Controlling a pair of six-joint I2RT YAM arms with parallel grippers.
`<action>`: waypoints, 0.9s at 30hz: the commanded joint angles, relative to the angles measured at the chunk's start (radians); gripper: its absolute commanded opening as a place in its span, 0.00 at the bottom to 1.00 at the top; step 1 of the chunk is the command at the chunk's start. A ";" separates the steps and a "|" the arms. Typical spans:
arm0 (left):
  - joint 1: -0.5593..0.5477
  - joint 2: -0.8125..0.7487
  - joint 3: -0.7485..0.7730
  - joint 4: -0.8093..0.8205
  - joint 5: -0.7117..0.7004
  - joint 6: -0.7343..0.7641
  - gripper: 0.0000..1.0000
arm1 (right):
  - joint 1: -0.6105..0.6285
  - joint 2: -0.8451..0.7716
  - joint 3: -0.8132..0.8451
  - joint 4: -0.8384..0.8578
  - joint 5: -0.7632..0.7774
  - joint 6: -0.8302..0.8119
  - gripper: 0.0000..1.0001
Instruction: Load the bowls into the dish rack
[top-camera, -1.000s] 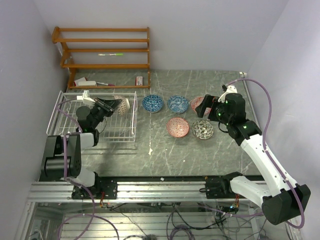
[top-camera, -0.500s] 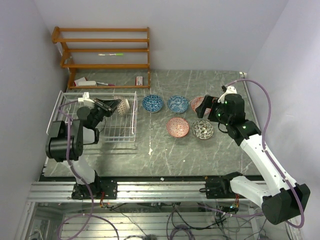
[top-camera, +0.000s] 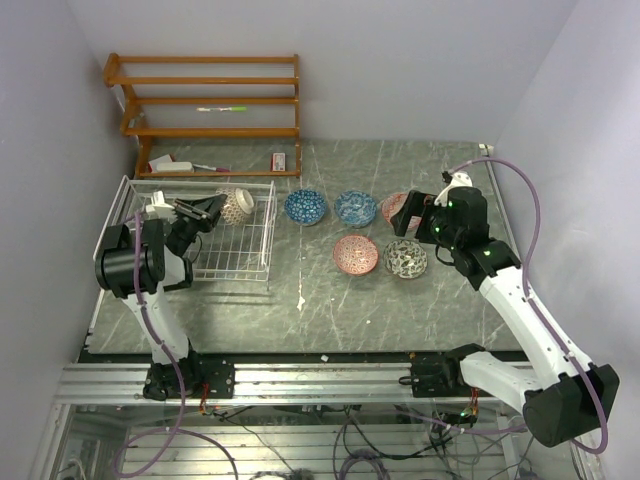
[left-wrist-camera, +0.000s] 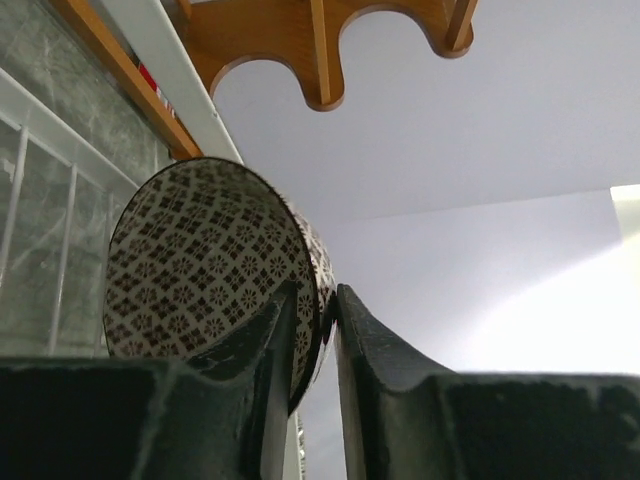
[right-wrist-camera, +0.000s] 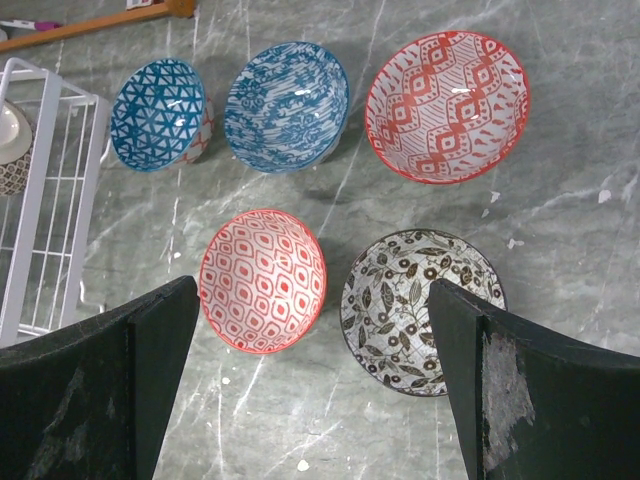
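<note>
A brown-patterned bowl (left-wrist-camera: 200, 265) stands on edge at the back right of the white wire dish rack (top-camera: 250, 272), seen from above as a pale bowl (top-camera: 237, 205). My left gripper (left-wrist-camera: 318, 295) is shut on its rim, one finger inside and one outside, with only a thin slit at the outer finger. On the table lie two blue bowls (right-wrist-camera: 157, 113) (right-wrist-camera: 287, 105), a large red bowl (right-wrist-camera: 447, 105), a pink-red bowl (right-wrist-camera: 262, 280) and a black-and-white bowl (right-wrist-camera: 420, 310). My right gripper (right-wrist-camera: 312, 290) hovers open above the large red bowl, holding nothing.
An orange-brown wooden shelf unit (top-camera: 210, 110) stands against the back wall behind the rack, with a pen and small boxes on it. A purple cable (top-camera: 530, 200) loops off the right arm. Walls close in on both sides.
The left gripper has lowered the brown bowl inside the rack, tipping it more upright. Its jaws have eased slightly. The right arm has not moved.
</note>
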 joint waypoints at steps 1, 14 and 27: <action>0.029 0.079 -0.053 0.014 0.086 0.113 0.34 | -0.006 0.015 0.015 0.018 0.008 -0.006 0.98; 0.056 -0.142 -0.008 -0.515 0.009 0.392 0.64 | -0.006 0.027 0.021 0.023 0.001 -0.006 0.98; 0.079 -0.338 0.075 -0.965 -0.154 0.615 0.94 | -0.006 0.015 0.018 0.017 0.003 -0.010 0.98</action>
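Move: The patterned bowl stands tipped in the dish rack between the left gripper's fingertips, its middle about 4 cm to the right, 2 cm ahead and a couple of cm below. Level with the hand and some 18 cm to its right sits the dark-blue bowl, about 9 cm lower; the shelf's bottom bar runs about 8 cm straight ahead, roughly 11 cm lower. From the waiting right gripper, the patterned bowl is some 38 cm left, 3 cm ahead and 10 cm lower. Open the left gripper from nearly shut to almost fully wide to let go of the patterned bowl's wall. As it opens, ease the hand about 4 cm to the left, away from the bowl, and down some 3 cm into the rack, rolling it about 20 degrees so its left side rises and tipping the fingers slightly down. ##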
